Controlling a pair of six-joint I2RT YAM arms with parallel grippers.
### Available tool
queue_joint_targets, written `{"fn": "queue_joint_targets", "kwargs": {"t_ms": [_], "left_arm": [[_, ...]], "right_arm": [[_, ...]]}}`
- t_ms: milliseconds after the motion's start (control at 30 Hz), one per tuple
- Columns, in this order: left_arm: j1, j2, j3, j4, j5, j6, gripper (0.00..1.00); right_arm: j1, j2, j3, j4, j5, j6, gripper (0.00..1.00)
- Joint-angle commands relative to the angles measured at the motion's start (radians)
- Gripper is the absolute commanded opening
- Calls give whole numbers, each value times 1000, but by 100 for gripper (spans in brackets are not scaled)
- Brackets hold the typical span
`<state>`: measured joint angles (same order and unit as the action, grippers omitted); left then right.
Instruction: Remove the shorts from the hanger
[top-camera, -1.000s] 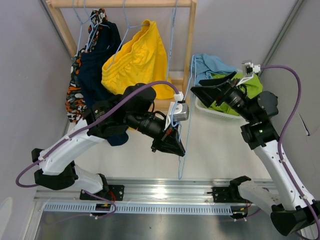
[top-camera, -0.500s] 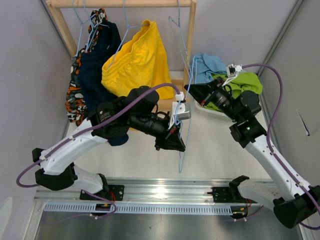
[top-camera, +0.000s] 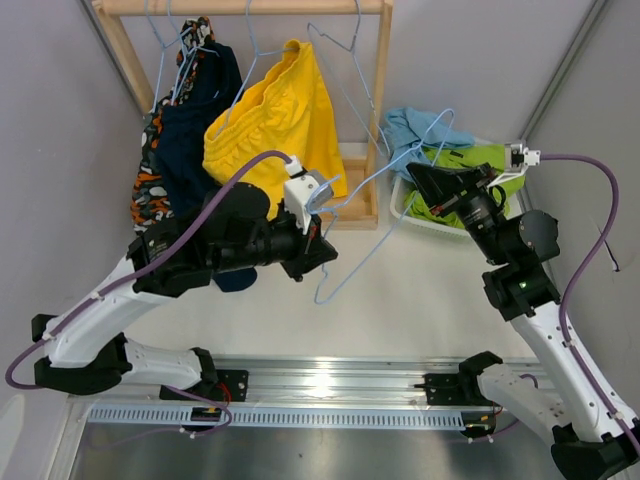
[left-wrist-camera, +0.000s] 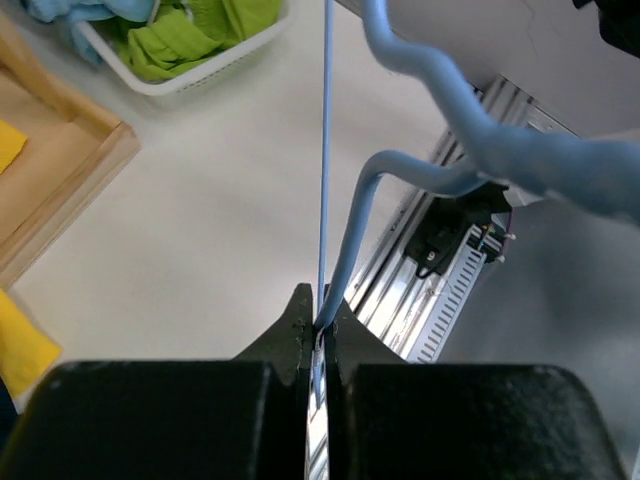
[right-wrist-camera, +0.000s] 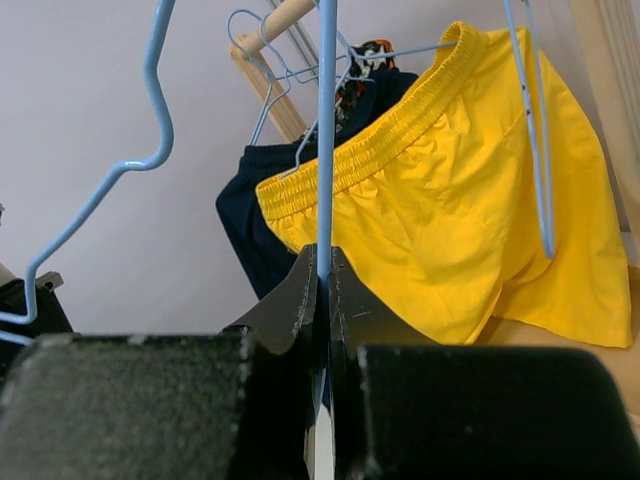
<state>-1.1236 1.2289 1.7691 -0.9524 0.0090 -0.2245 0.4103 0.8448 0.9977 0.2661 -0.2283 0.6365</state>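
Observation:
A bare light blue wire hanger (top-camera: 372, 256) is held between both grippers above the table. My left gripper (top-camera: 325, 243) is shut on its wire (left-wrist-camera: 325, 150). My right gripper (top-camera: 413, 171) is shut on another part of its wire (right-wrist-camera: 327, 120). Yellow shorts (top-camera: 270, 120), dark navy shorts (top-camera: 195, 135) and camouflage shorts (top-camera: 150, 195) hang on hangers from the wooden rack (top-camera: 240, 7). Light blue shorts (top-camera: 415, 128) and lime green shorts (top-camera: 485, 165) lie in a white basket (top-camera: 412, 215) at the right. The yellow shorts (right-wrist-camera: 480, 200) also show in the right wrist view.
Another bare blue hanger (top-camera: 340, 55) hangs at the rack's right end, near the wooden post (top-camera: 378, 110). The rack's wooden base (top-camera: 355, 205) sits beside the basket. A metal rail (top-camera: 320, 385) runs along the near edge. Grey walls close in both sides.
My left gripper moved up and left with the hanger. The hanger swung from hanging upright to slanting across between both grippers. My right gripper shifted right and took hold of the wire.

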Motion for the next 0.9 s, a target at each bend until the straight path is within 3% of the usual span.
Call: {"fn": "queue_joint_targets", "kwargs": {"t_ms": [0, 133, 533, 867], "left_arm": [[5, -45, -11, 113, -231, -76, 0], [5, -37, -26, 136, -300, -102, 0], [5, -272, -304, 536, -514, -159, 0], [5, -390, -439, 762, -383, -125, 7]], "right_arm": [[-2, -12, -36, 12, -23, -40, 0], [1, -23, -59, 24, -20, -26, 0], [-1, -49, -122, 31, -2, -15, 0], [1, -36, -153, 73, -6, 2, 0]]}}
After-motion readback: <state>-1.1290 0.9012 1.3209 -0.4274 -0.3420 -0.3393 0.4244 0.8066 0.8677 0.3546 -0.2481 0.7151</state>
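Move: The bare hanger is stretched between my two hands: its middle lies about 7 cm ahead of my left fingertips, 6 to their right and 4 higher. From my right fingertips that middle is 6 cm back, 7 to the left and slightly below. The yellow shorts hang some 23 cm ahead of my left hand, 8 left and 8 lower; the other empty hanger is about 28 cm ahead and 3 right, at hand height. My right hand keeps its pinch on the hanger's wire, sinking only about 3 cm. My left hand swings its side of the hanger forward towards the yellow shorts while dipping slightly, then climbs and moves left, ending about 4 cm farther out, 4 left and 3 higher; the wrist turns counter-clockwise, then tips up, some 30 degrees in all. At the very end I slacken the left grip, fingers barely parting around the wire. ##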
